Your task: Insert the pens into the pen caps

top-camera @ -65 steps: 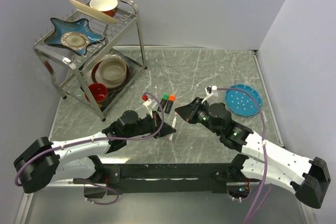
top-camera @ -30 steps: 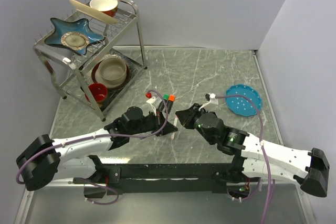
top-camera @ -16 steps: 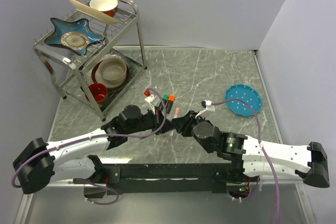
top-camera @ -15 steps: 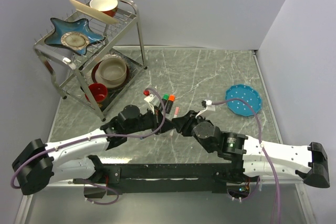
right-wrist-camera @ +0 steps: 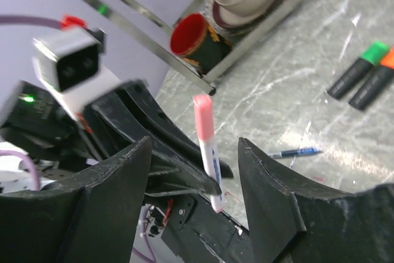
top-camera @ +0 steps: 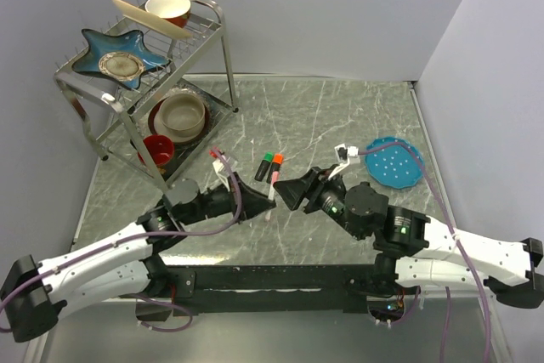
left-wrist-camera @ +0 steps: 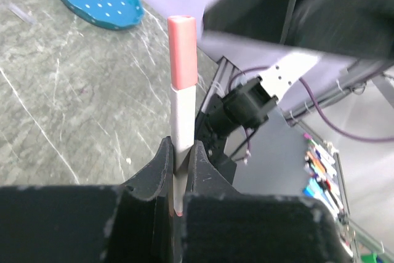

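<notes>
My left gripper is shut on the thin white pen, holding it upright with the pale pink cap sitting on its top end. In the top view the left gripper and the pen are at the table's middle front. The right gripper faces them from the right. Its jaws stand wide open on either side of the capped pen without touching it. Two black highlighters, green-capped and orange-capped, lie side by side just behind. A blue ballpoint lies on the table.
A metal dish rack with bowls, a red cup and a blue star dish stands at the back left. A round blue plate with white dots lies on the right. The marble table ends at walls behind and to the right.
The right gripper's jaws have opened wide and it has risen. The left arm has risen with the pen still held.
</notes>
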Robot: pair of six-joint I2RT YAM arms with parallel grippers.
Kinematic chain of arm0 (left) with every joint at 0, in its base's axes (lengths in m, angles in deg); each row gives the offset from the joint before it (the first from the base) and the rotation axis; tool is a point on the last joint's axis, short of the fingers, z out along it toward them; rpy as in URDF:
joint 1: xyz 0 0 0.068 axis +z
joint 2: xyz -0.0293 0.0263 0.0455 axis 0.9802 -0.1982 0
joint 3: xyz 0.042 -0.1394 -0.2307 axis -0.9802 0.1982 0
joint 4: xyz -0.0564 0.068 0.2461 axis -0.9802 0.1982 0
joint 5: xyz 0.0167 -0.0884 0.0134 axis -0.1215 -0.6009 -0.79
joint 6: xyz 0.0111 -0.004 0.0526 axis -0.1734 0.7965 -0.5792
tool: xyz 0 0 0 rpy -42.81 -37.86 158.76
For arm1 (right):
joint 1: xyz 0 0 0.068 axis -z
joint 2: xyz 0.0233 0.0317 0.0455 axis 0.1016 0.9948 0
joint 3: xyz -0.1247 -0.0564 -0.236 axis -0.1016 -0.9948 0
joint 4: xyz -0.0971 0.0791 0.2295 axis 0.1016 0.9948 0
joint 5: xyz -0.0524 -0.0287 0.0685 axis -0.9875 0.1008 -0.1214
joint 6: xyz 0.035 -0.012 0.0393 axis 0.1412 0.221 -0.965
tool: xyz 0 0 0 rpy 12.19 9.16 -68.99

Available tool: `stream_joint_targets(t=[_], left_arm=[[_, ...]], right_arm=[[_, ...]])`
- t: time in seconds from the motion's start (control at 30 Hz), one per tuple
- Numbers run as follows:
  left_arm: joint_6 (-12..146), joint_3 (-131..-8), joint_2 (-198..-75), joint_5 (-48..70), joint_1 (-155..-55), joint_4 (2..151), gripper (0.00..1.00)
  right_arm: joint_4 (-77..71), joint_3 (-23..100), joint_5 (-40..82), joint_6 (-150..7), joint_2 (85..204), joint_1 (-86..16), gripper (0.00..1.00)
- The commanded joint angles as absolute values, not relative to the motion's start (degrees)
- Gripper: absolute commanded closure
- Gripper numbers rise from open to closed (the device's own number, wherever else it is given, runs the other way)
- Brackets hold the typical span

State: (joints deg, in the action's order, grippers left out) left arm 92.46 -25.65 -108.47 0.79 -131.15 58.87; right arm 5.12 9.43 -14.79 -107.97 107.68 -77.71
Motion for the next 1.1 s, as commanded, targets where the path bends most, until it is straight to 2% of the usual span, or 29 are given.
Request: stream_joint_targets(t=[0.0,0.1,0.4,0.87,0.93,0.97,1.03,1.07], left_arm=[[89.8,-23.8,-104.5,-3.2,-131.0,60.3,0.99],[89.0,-23.7,-102.9,-4.3,-131.0,61.0,0.99],[88.8,-22.6,-101.3,-6.5,-131.0,61.3,0.99],[87.7,-22.6,-99.9,-6.3,-131.0,62.2,0.99],[87.9,-23.0,-100.4,-6.7,-131.0,62.1,0.99],[88.0,-23.0,-100.5,-6.8,-131.0,62.3,0.99],[88.0,-23.3,-100.6,-6.5,-131.0,62.2,0.99],[87.9,-23.5,-100.6,-6.4,-131.0,62.3,0.99]], right_arm=[[6.5,15.3,-11.2,-100.7,109.1,-78.1,0.34],[8.4,19.7,-9.4,-98.8,111.4,-78.1,0.35],[10.8,21.5,-10.4,-99.4,116.4,-78.1,0.39],[5.3,16.3,-8.3,-101.1,116.0,-78.1,0.44],[4.8,15.8,-8.3,-101.4,116.0,-78.1,0.52],[4.1,15.2,-8.3,-101.6,115.8,-78.1,0.61],[3.4,14.4,-8.2,-101.9,115.5,-78.1,0.73],[2.7,13.5,-7.8,-102.1,115.3,-78.1,0.86]])
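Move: The left hand holds the white pen roughly upright, its pink cap about 6 cm above and 2 cm ahead of that hand. From the open right hand the cap is some 3 cm ahead, 2 cm left and a touch lower. On the table about 19 cm below the right hand, the orange-capped marker lies 17 cm ahead and 2 cm left, the green-capped one 17 cm ahead and 5 cm left, and the blue pen 2 cm ahead and 10 cm left. The right fingers come in around the top of the pink cap and shut to less than half their gap, contact not yet certain. That hand rises about 4 cm while swinging left, then sinks about 5 cm and closes late, rolling its left side down some 10 degrees. The left hand keeps its pinch on the pen, easing it back 3 cm and a little left, then holds still. ##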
